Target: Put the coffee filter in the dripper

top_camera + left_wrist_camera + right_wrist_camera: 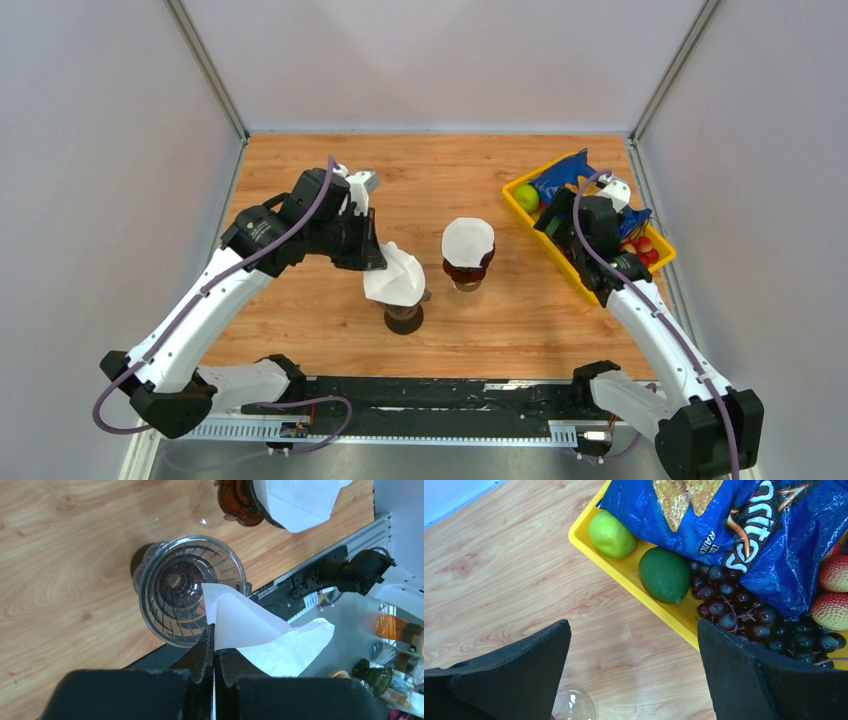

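Note:
My left gripper (214, 630) is shut on a white paper coffee filter (260, 630), pinching its edge. It holds the filter just above and beside a clear ribbed dripper (175, 587) with a brown base. In the top view the filter (395, 277) covers most of that dripper (405, 318), with the left gripper (372, 252) behind it. A second brown dripper (467, 270) to the right has a white filter (468, 241) sitting in it; it also shows in the left wrist view (240, 505). My right gripper (634, 635) is open and empty over the edge of the yellow tray.
A yellow tray (520, 205) at the right rear holds a blue chip bag (734, 525), a lime (664, 575), a green apple (611, 534), grapes (744, 612) and red fruit. A black rail (430, 392) runs along the near edge.

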Motion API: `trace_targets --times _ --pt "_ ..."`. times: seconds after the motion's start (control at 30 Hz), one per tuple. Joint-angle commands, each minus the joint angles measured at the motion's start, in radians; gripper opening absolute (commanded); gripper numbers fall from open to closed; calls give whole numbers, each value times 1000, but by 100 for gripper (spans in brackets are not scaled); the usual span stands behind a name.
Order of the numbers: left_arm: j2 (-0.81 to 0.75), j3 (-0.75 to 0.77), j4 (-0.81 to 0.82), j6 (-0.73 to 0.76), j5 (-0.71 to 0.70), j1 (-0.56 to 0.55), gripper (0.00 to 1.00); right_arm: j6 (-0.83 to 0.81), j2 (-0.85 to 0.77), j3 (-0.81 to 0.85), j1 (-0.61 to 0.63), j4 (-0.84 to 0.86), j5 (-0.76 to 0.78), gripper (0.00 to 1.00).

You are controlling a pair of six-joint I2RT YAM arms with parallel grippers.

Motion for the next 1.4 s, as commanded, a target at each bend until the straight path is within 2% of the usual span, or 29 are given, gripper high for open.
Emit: trace_targets --times 0.0,0.13,0.5,0.83,1.0,1.03,1.23,1.37 --pt "-20 -37 -41 5 71 5 0 12 -9 -1 -3 32 -23 100" --pt "-5 -52 -17 18 62 5 0 9 -7 0 -3 33 -25 100" --pt "48 -52 8 57 11 5 9 6 -10 0 -2 33 -32 100" --pt "72 -36 -9 72 -56 5 38 1 -9 -1 -3 32 -28 100" --pt "53 3 -25 70 -161 5 53 1 -9 1 -2 33 -28 100" --pt "52 14 -26 69 -169 5 59 0 -9 0 -2 32 -27 100" --pt "53 68 -57 91 -160 5 73 -2 -10 -1 -3 34 -26 100" --pt "42 132 -89 102 -182 5 76 -5 -8 -1 -2 33 -26 100"
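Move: Just below the filter pinched in the left hand, the clear dripper's middle lies about 3 cm back, 3 cm to the right and 12 cm down, with the glass server under it some 22 cm down. The brown dripper, already holding a filter, stands roughly 14 cm to the right of the clear one and 7 cm farther out. From the idle right hand the clear dripper is about 33 cm left, 17 cm back and slightly lower. Lowering the held filter into the clear dripper, the left hand sinks about 4.5 cm, easing back a centimetre at first and then creeping forward. On the way down the fingers start to part and let go of the paper. Still opening to about three quarters, the hand then rises 3 cm, drifting forward and left, its left side rolled up some 10 degrees. ##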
